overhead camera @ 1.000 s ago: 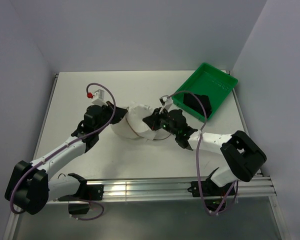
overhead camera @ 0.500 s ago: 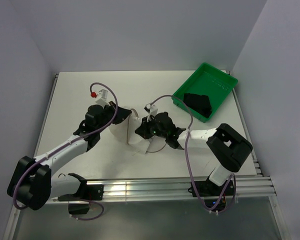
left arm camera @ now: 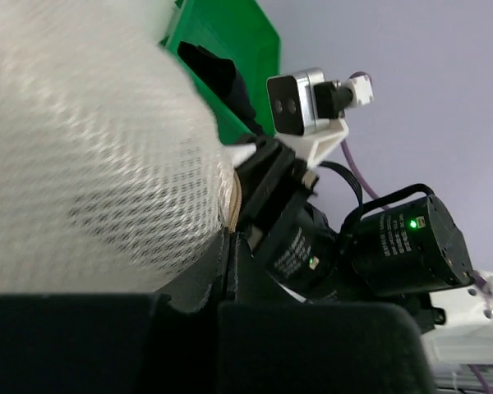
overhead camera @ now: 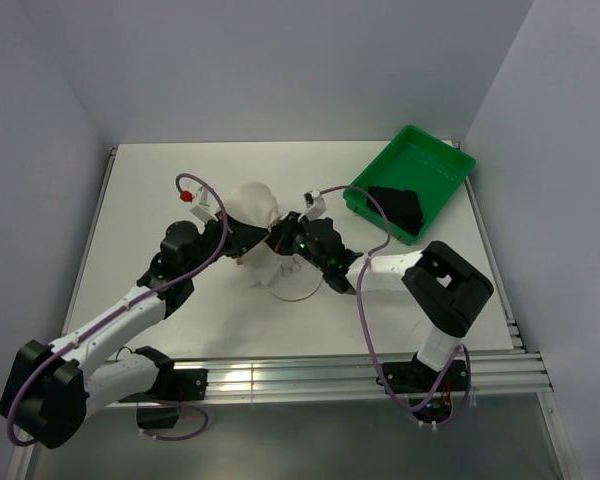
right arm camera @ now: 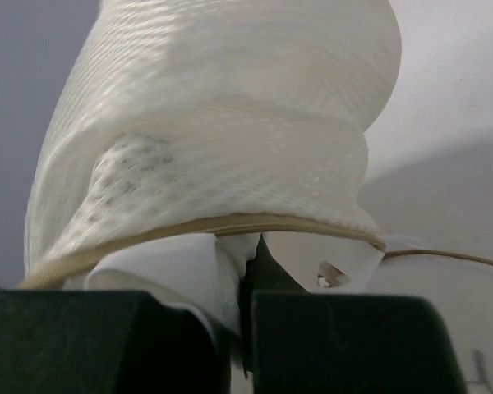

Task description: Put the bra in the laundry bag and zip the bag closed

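The white mesh laundry bag (overhead camera: 255, 207) is held up between both grippers at mid table. Its tan rim (overhead camera: 292, 290) hangs below as a loop. My left gripper (overhead camera: 242, 240) is shut on the bag's left side; mesh (left arm camera: 90, 164) fills the left part of that wrist view. My right gripper (overhead camera: 280, 238) is shut on the bag's rim edge; its view shows the mesh (right arm camera: 230, 107) and tan rim (right arm camera: 230, 226) above the closed fingers. The black bra (overhead camera: 394, 207) lies in the green tray (overhead camera: 442, 175), also seen in the left wrist view (left arm camera: 218, 70).
The green tray stands at the table's back right near the right wall. The right arm's wrist camera (left arm camera: 300, 103) sits close to the left gripper. The left arm's cable with a red tip (overhead camera: 186, 196) loops above the table.
Both grippers have moved toward each other, gathering the bag into an upright bunch. The bra has not moved.
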Robot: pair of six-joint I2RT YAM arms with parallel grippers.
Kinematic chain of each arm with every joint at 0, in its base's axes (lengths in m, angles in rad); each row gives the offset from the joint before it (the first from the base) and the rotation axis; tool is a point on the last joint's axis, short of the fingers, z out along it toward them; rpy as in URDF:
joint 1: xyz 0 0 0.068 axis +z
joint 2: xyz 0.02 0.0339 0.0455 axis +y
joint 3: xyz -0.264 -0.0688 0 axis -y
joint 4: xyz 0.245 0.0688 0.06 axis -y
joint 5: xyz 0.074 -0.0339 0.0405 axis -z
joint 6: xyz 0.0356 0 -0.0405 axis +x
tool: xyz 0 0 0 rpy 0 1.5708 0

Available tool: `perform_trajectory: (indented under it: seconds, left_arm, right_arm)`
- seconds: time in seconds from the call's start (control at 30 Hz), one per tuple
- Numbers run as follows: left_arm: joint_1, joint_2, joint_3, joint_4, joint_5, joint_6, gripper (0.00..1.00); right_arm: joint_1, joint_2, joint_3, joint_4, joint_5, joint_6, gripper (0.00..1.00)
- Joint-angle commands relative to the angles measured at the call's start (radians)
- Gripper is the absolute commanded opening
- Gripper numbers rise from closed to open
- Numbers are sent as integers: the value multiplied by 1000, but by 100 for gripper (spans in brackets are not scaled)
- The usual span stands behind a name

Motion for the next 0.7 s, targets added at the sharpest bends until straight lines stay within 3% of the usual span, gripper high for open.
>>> perform_trajectory:
  seconds: [0.0,0.23,0.37,0.53,0.67]
  left_arm:
    - [-17,-59,-22,-2,56,-80,0]
    - [-78,-125,-36,32,40,-164,0]
    - [-111,-188,-18,-20,-27,-164,0]
    - [-115,-256,-18,-175,-110,-149,0]
    - [-178,-207,-7,-120,-73,-180,0]
  right_arm:
    - [7,-24,17,141,226,268,0]
    - [97,-94,55,81,346,340,0]
    - [70,-185,-75,153,390,419,0]
    - [57,-467,-167,135,503,350,0]
    - [60,-477,-82,88,576,254,0]
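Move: Both hands already hold the lifted laundry bag by its opening, the right with white cloth, apparently the bra, bunched at its fingertips. The mesh body's middle lies about 9 cm ahead, 5 cm left and 5 cm below the left hand; from the right hand, 6 cm ahead, 6 cm left and 3 cm above. The bag's round lid is 5 cm right of the right hand and 13 cm below, neither ahead nor back; the green basket is 26 cm ahead, 38 cm right and 12 cm below. Upwards, and faster towards the end, the right hand hauls its side of the laundry bag some 15 cm, after a short forward nudge that turns back; late on it also swings 8 cm right, away from the left hand, rolling about 30 degrees with its left side rising and turning clockwise. The left hand draws back 5 cm and rises 4, still pinching the rim. Both grippers stay closed. ##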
